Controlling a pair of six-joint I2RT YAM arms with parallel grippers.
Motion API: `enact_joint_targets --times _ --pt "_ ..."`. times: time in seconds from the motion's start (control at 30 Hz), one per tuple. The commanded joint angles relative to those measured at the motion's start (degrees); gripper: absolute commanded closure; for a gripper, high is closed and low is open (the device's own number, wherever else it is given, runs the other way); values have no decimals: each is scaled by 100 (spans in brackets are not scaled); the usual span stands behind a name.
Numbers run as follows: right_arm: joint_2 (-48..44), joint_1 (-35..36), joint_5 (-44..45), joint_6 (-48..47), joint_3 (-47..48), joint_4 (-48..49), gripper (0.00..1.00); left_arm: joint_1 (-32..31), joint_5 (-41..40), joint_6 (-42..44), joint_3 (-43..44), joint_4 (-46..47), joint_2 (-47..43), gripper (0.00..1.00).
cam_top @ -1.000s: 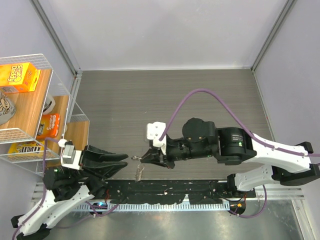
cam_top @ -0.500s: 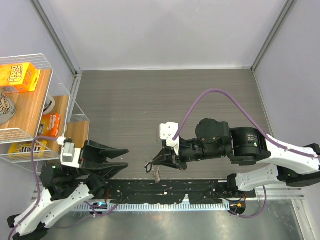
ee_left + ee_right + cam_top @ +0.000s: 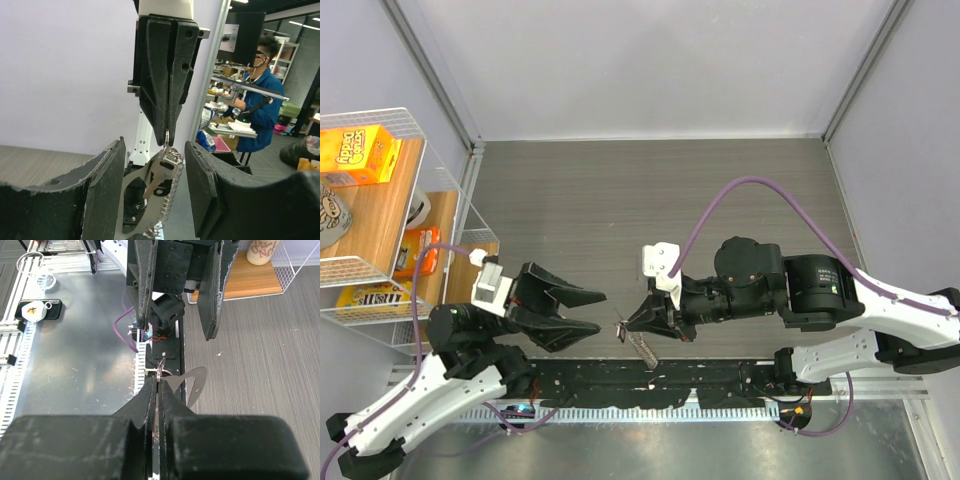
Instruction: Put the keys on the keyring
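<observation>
My right gripper [image 3: 626,326] is shut on the small ring at the top of the keyring [image 3: 167,141]. From that ring dangle a silver key [image 3: 157,176] and a glittery chain [image 3: 172,192], which show in the top view as a short strip [image 3: 642,346]. My left gripper [image 3: 601,310] is open just left of them. In the left wrist view the key and chain hang in the gap between my left fingers [image 3: 107,190], touching neither. The right wrist view shows the ring [image 3: 160,369] poking out of my shut right gripper [image 3: 159,382] and the key beside it, with the left fingers [image 3: 212,295] beyond.
A wire shelf [image 3: 450,170] with cereal boxes [image 3: 358,152] stands at the left edge. A black rail [image 3: 660,378] and metal plate run along the near edge. A purple cable [image 3: 750,190] arches over the right arm.
My left gripper has swung right toward the right gripper and opened wider. The right gripper shifted right with the keyring a second ago, then stayed put.
</observation>
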Motion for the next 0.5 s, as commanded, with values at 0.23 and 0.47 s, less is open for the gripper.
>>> enact_joint_targets --times 0.23,0.47 --pt "-236 17 143 -14 -33 720 95 -5 306 -595 -105 1095 378 59" --pt "-315 17 134 -5 -86 888 95 -5 332 -683 -114 1209 536 73"
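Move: The key hanging from the keyring is about 3 cm to the left hand's right, 1 cm back and 1 cm lower. The keyring, pinched in the right fingers, is some 4 cm to the left hand's right, 1 cm back and 1 cm higher, with the metal tag dangling roughly 6 cm right, 4 cm back and 6 cm below the left hand. From the right hand, the key is about 2 cm left, level fore and aft, and 2 cm down. Left fingers half-close around the key, easing 1 cm right; right hand lifts the still-pinched keyring about 1 cm. ##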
